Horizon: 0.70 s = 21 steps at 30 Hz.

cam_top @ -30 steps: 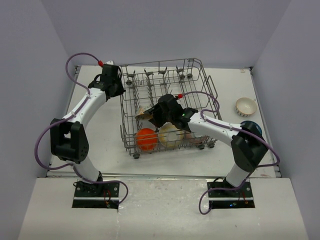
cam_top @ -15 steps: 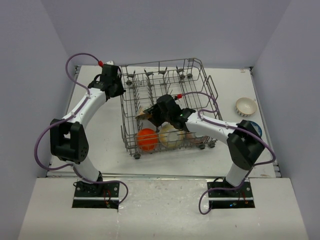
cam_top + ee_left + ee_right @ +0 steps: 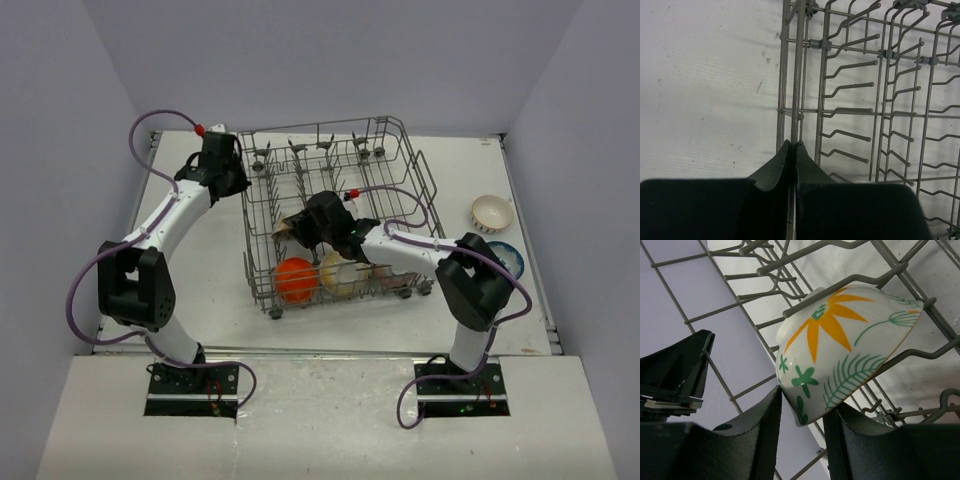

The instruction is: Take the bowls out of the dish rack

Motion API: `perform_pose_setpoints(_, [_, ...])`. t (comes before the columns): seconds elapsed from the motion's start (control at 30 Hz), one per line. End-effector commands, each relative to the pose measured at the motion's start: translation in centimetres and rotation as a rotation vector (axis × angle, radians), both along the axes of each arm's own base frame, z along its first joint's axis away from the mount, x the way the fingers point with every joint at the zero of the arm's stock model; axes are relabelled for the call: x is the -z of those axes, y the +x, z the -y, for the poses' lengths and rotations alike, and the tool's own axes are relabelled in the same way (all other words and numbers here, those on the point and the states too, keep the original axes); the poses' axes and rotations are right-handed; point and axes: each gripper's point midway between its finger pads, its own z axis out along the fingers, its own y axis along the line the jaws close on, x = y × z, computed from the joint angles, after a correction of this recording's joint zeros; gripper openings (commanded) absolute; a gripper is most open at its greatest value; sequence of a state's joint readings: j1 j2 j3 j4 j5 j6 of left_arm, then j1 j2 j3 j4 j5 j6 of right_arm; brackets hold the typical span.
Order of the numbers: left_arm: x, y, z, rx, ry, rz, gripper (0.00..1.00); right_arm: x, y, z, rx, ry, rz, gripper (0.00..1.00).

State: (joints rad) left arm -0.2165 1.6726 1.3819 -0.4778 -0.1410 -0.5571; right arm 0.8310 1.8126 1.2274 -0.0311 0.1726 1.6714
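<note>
The grey wire dish rack stands in the middle of the table. A white bowl with orange and green floral marks lies tilted among the tines at the rack's left side. My right gripper reaches into the rack, its fingers closing on either side of that bowl's rim. An orange bowl and a cream-yellow bowl sit at the rack's near edge. My left gripper is shut on the rack's rim wire at the far left corner.
Two bowls stand on the table right of the rack: a whitish one and a blue-and-white patterned one beside the right arm's elbow. Upright tines fill the rack's inside. Grey walls close in the table on three sides.
My right gripper has pushed a little further left inside the rack and its jaws have narrowed onto the floral bowl. The left arm has not moved.
</note>
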Motion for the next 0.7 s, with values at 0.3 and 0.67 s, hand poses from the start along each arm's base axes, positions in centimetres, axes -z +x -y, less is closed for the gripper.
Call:
perform_pose_setpoints(0.3, [1.2,-2.4,0.2,0.000,-0.082,-0.045,0.00,0.6,0.8,2.3,0.124,0.003,0.059,0.07])
perform_pose_setpoints(0.67, [2.9,-3.1,-0.2,-0.002,-0.093,-0.070,0.00,0.8,0.1,3.3,0.084,0.005,0.182,0.00])
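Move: The right hand's half-open fingers already straddle the raised rim of the flower bowl. The bowl's middle sits about 1 cm ahead, 2 cm to the right and 4 cm below. Behind it in the rack's front row, the orange bowl is some 13 cm back and 1 cm right of the right hand, the yellow bowl 11 cm back and 12 cm right. From the left hand the flower bowl lies roughly 10 cm back, 11 cm right and 7 cm lower. Close the right gripper nearly shut on the flower bowl's rim, pinching its edge between the fingertips, then ease back about 1.5 cm, rising about 1 cm and drifting slightly right, with a slight roll of the wrist. Keep the left gripper shut around the rack's left rail and let it shift about 1.5 cm back and right. ##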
